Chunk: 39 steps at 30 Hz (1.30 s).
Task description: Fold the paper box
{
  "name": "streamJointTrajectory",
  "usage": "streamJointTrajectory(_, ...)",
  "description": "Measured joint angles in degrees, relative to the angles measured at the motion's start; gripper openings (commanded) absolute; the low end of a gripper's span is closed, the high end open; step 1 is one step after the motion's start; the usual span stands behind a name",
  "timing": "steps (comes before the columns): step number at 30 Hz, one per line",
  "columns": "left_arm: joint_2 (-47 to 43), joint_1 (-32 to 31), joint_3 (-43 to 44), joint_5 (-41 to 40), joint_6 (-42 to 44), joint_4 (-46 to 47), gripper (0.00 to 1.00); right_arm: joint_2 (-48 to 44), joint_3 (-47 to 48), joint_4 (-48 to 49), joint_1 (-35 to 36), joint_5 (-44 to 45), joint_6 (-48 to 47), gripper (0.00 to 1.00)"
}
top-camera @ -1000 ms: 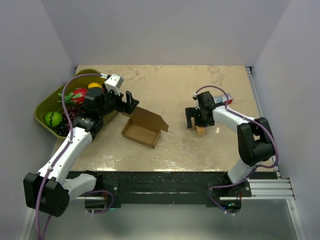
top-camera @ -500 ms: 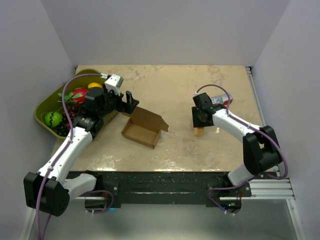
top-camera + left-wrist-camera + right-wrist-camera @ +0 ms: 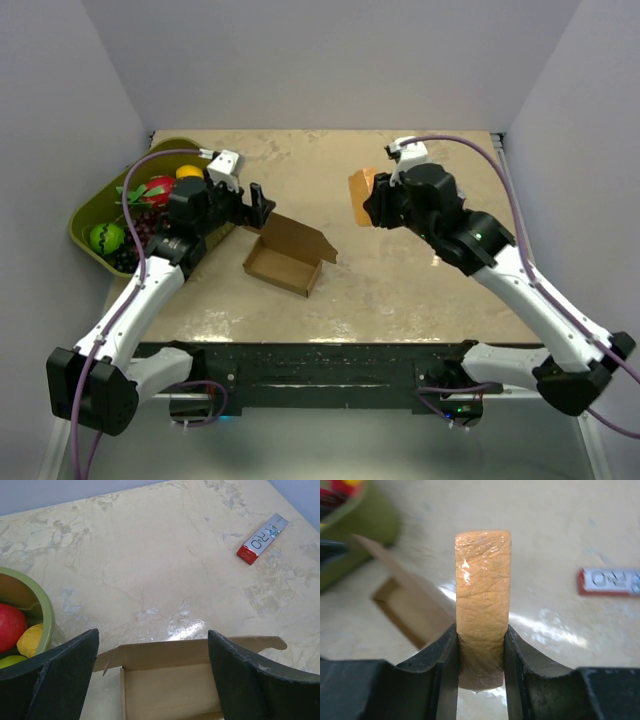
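Note:
The paper box (image 3: 288, 256) is plain brown cardboard, lying as an open tray with its lid flap up, left of the table's middle. My left gripper (image 3: 260, 203) hovers open just behind the box's left end. In the left wrist view the box (image 3: 165, 680) lies below and between the wide-spread fingers (image 3: 65, 675), and nothing is held. My right gripper (image 3: 372, 205) is raised above the table to the right of the box, shut on a small orange block (image 3: 360, 187). The right wrist view shows the block (image 3: 483, 580) pinched upright between both fingers (image 3: 440, 660), with the box (image 3: 405, 605) blurred beyond.
A green bowl (image 3: 95, 215) of fruit sits at the table's left edge, close behind my left arm. A narrow red-and-white carton (image 3: 262, 538) lies flat on the right half of the table. White walls close in three sides.
My right gripper has shut on the orange block, lifted it off the table and carried it up and to the left. The left arm and the box have not moved.

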Motion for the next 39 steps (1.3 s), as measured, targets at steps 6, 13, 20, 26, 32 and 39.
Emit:
streamJointTrajectory(6, -2.16, 0.00, -0.85, -3.04, 0.00, 0.46, 0.93, -5.70, 4.50, 3.82, 6.97, -12.59, -3.17, 0.07)
streamJointTrajectory(13, -7.96, 0.00, -2.75, -10.51, 0.00, 1.05, 0.94, 5.49, 5.22, 3.02, 19.04, -13.75, -7.28, 0.06)
streamJointTrajectory(20, -9.35, 0.00, -2.99, -14.29, 0.00, 1.31, 0.95, 23.37, 9.70, -0.28, 28.50, -1.77, -8.28, 0.03)
streamJointTrajectory(26, -9.35, 0.00, -3.02, -17.20, 0.02, 1.31, 0.96, 31.63, 12.66, 0.11, 30.95, 10.12, -9.70, 0.02)
streamJointTrajectory(32, -9.35, 0.02, -3.02, -18.62, 0.02, 1.31, 0.98, 35.98, 12.66, 3.54, 31.06, 20.24, -13.57, 0.02)
streamJointTrajectory(39, -9.35, 0.66, -3.10, -19.56, 0.04, 1.29, 0.98, 41.18, 12.17, 8.33, 31.23, 25.77, -19.37, 0.03)
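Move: Back about 4 cm and some 17 cm to the left of the right hand, which already holds the orange package, lies the open tray of the paper box, roughly 26 cm lower. The fruit basket stands about 29 cm left of the tray and 12 cm farther out; the red-white carton is 18 cm right of this hand and 11 cm ahead. From the left hand the tray is about 8 cm back, 6 cm right, 22 cm below. Carrying the orange package left to the paper box, the right hand first lifts another 8 cm while drawing back, then sweeps down some 23 cm from that height and eases forward near the end, about 20 cm left overall. Its left side rolls down some 40 degrees, grip kept. Empty and wide open, the left hand clears leftward 6 to 7 cm, rising slightly and turning counter-clockwise. ##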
